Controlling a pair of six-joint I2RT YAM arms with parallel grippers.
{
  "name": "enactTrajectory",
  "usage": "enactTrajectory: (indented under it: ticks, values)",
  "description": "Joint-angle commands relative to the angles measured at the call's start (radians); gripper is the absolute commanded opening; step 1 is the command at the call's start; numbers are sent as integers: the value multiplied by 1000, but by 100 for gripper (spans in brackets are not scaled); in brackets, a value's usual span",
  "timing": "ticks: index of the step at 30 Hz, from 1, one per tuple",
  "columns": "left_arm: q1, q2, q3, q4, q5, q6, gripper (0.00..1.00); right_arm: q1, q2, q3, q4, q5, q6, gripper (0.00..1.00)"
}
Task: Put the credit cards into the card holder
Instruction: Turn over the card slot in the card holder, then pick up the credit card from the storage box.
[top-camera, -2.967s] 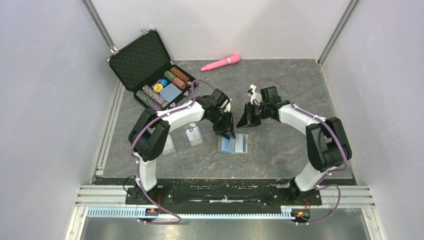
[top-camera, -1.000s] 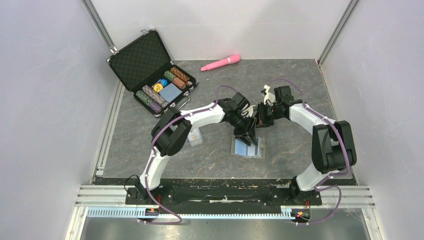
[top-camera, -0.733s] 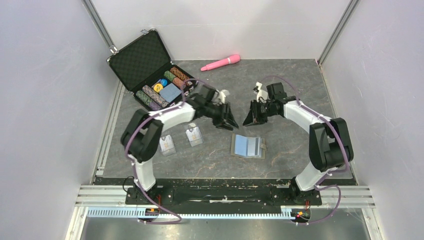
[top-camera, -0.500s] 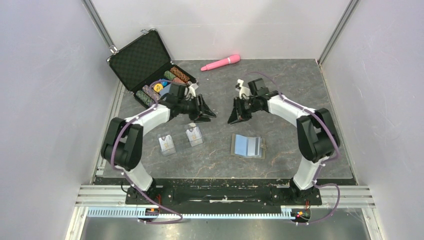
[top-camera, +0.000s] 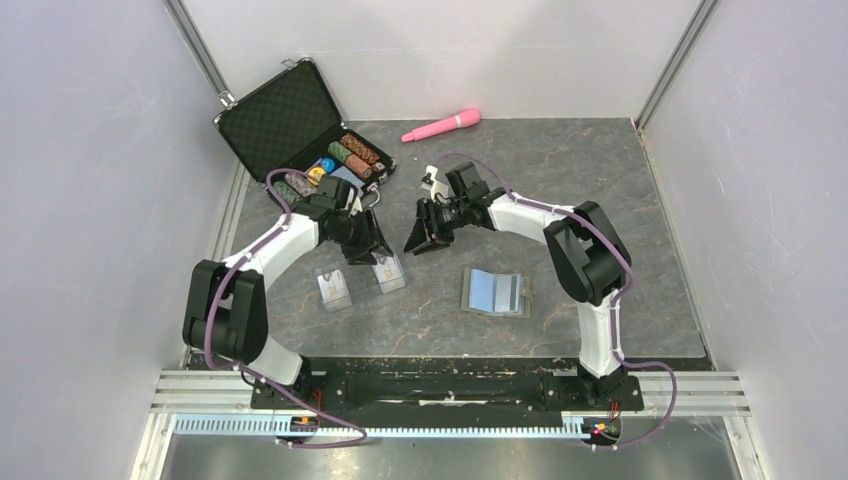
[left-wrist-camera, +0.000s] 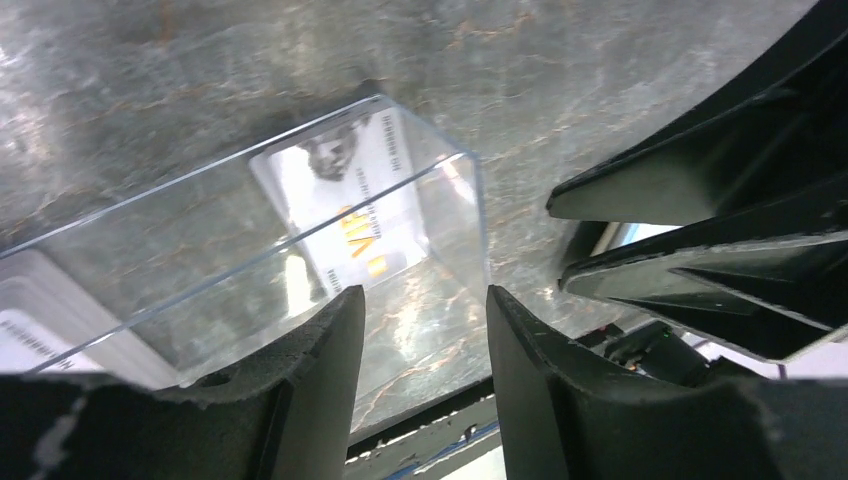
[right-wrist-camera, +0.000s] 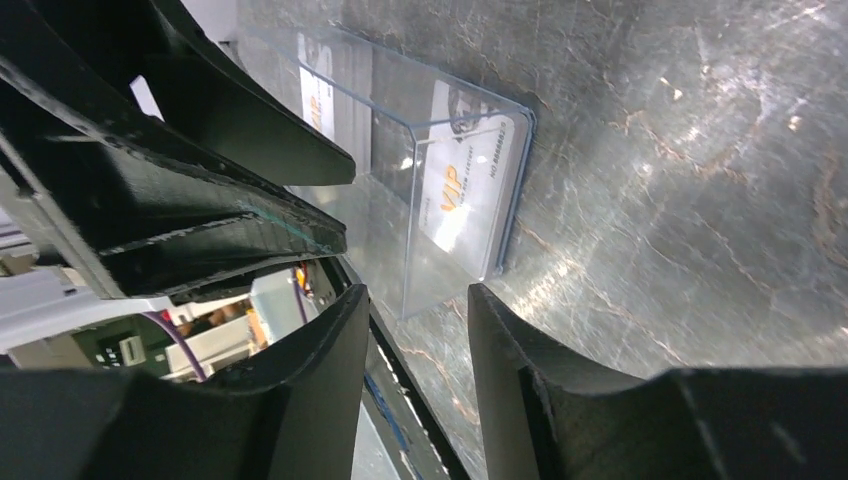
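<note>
Two credit cards (top-camera: 388, 270) (top-camera: 333, 288), pale with a gold mark, lie inside clear plastic boxes on the grey table. The card holder (top-camera: 495, 292) lies open to their right, its light-blue lining up. My left gripper (top-camera: 372, 246) hangs just above the nearer box, jaws open and empty. In the left wrist view a card marked VIP (left-wrist-camera: 350, 215) shows through the clear box (left-wrist-camera: 440, 190) ahead of the left gripper (left-wrist-camera: 425, 305). My right gripper (top-camera: 413, 243) is open too, just right of that box. The right gripper (right-wrist-camera: 418, 300) faces the same card (right-wrist-camera: 465, 190).
An open black case (top-camera: 290, 125) with poker chips and a blue deck stands at the back left. A pink handle-shaped object (top-camera: 441, 125) lies at the back. The two grippers are close together over the box.
Both arms have swung left, away from the card holder, to the clear box with a card. The right jaws have opened wider and the left ones a little.
</note>
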Motion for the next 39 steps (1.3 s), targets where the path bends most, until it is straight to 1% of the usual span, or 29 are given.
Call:
enactTrajectory:
  ticks: [1, 12, 17, 19, 21, 23, 25, 30, 35, 39]
  values:
    - [-3, 21, 3, -53, -101, 56, 53, 16, 39, 12, 133, -69, 101, 43]
    - [-6, 162, 10, -18, -138, 69, 39, 52, 91, 6, 116, -80, 84, 34]
    - [-33, 212, 22, -12, -156, 79, 38, 55, 90, -13, 99, -81, 66, 31]
    - [-51, 226, 25, -11, -173, 83, 38, 57, 85, -19, 95, -80, 62, 29]
    - [-69, 236, 29, -8, -175, 86, 36, 57, 81, -26, 91, -80, 59, 24]
    - [-88, 244, 39, -10, -175, 96, 32, 58, 74, -38, 88, -80, 58, 18]
    - [-104, 253, 50, -20, -184, 103, 30, 64, 64, -52, 89, -81, 57, 14]
    - [-128, 226, 49, -32, -196, 122, 26, 85, 46, -77, 89, -89, 54, 10]
    - [-139, 172, 36, -52, -190, 172, 24, 113, 37, -87, 85, -104, 54, 10]
    - [-141, 121, 11, -63, -196, 189, 20, 141, 16, -111, 84, -119, 57, 10]
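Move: The cards in the right-hand card box lie about 7 cm below the left hand, some 2 cm back and 1 cm to its right. From the right hand they are roughly 5 cm to the left, 3 cm back and 7 cm down. The other card box sits about 13 cm left of the left hand and 5 cm back; the open card holder lies some 21 cm right of the right hand and 9 cm back, both on the table about 8 cm below. Left sinks about 6 cm to the cards, fingers narrowing; right moves back about 4, pinching the box wall. ##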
